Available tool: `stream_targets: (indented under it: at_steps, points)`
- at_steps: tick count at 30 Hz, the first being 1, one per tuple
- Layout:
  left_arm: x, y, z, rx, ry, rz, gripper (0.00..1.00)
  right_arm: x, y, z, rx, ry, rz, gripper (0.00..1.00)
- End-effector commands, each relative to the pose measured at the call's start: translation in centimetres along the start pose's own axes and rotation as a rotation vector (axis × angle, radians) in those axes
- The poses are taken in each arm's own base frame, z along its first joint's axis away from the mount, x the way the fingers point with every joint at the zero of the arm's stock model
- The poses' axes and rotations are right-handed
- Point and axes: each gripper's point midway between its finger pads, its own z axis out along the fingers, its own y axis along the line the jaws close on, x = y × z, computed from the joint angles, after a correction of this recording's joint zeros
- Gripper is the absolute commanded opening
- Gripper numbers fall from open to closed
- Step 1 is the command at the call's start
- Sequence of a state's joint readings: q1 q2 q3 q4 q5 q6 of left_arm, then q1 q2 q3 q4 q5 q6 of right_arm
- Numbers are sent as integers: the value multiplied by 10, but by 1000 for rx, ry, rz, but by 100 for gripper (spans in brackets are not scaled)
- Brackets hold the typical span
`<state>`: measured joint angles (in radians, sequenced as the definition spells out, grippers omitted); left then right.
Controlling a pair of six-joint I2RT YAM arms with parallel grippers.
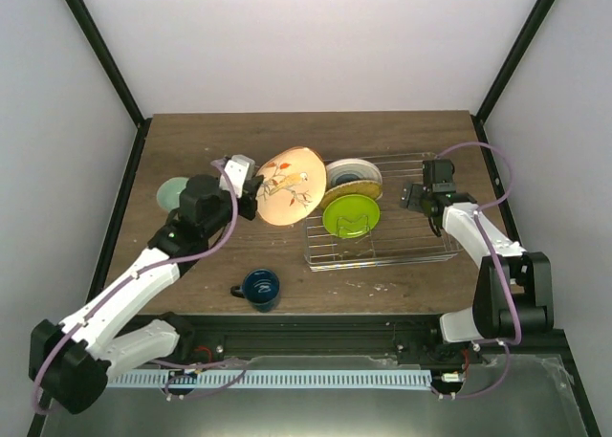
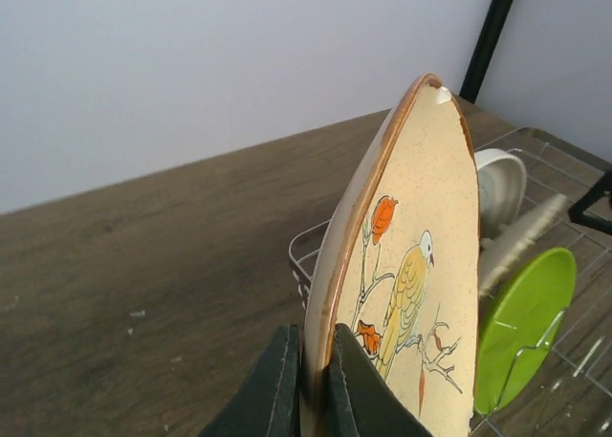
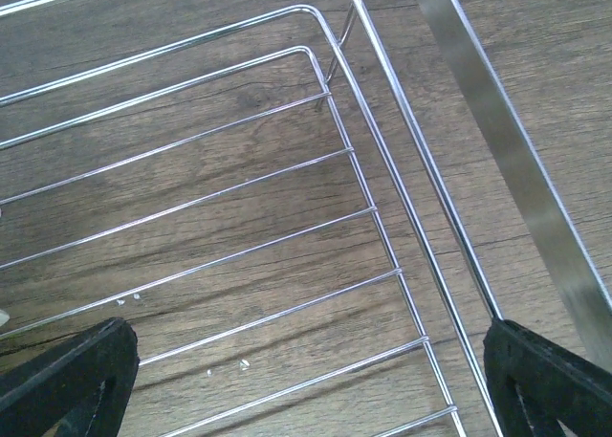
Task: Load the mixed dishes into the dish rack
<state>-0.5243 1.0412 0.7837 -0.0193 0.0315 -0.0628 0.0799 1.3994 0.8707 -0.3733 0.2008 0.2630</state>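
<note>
My left gripper (image 1: 251, 196) (image 2: 316, 346) is shut on the rim of the tan plate with the bird drawing (image 1: 287, 186) (image 2: 421, 265), holding it on edge above the left end of the dish rack (image 1: 421, 253) (image 2: 308, 251). In the rack a lime green plate (image 1: 351, 215) (image 2: 524, 322) leans upright, with a yellow-orange plate (image 1: 361, 187) and a cream plate (image 1: 353, 171) (image 2: 499, 188) behind it. My right gripper (image 1: 421, 204) (image 3: 306, 375) hangs open over the rack's right end (image 3: 363, 184), nothing between its fingers.
A dark blue mug (image 1: 260, 287) stands on the wooden table (image 1: 191, 141) near the front edge. A pale mint bowl (image 1: 171, 192) sits at the far left, partly behind my left arm. Black frame posts rise at the table's back corners.
</note>
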Motion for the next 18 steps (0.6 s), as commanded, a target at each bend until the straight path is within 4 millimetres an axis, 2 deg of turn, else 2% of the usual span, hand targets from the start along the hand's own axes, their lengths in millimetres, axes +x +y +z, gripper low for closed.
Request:
stream_targets:
  at_steps: [1,9,18]
  points:
    - [-93,-22,-44,22,-294,111,0,-19,1,-6,-11,-43,16,100]
    - [-93,-36,-60,60,-305,151,0,-18,1,-6,-10,-41,15,100]
    - [-77,-91,-60,186,-313,249,0,-17,0,-4,-5,-38,14,100]
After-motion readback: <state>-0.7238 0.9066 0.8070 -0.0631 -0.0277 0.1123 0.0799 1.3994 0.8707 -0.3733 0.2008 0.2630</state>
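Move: The left hand already holds the bird plate off the table. The free stretch of dish rack on the robot's side of the green plate lies about 27 cm to its right, 7 cm back and 18 cm below. The green plate is roughly 26 cm to its right and level with it, and the yellow plate 9 cm beyond the green one. The blue mug stands about 19 cm straight back. From the idle right hand, that free stretch is some 16 cm left and 11 cm back. Still pinching the bird plate by its edge, the left hand draws back and lifts, about 6 cm back and 5 cm up. The rise then levels off and the hand swings some 3 cm right, bringing the plate in over the left end of the rack. The wrist tips up and turns clockwise, around 10 degrees each; the fingers stay shut. ##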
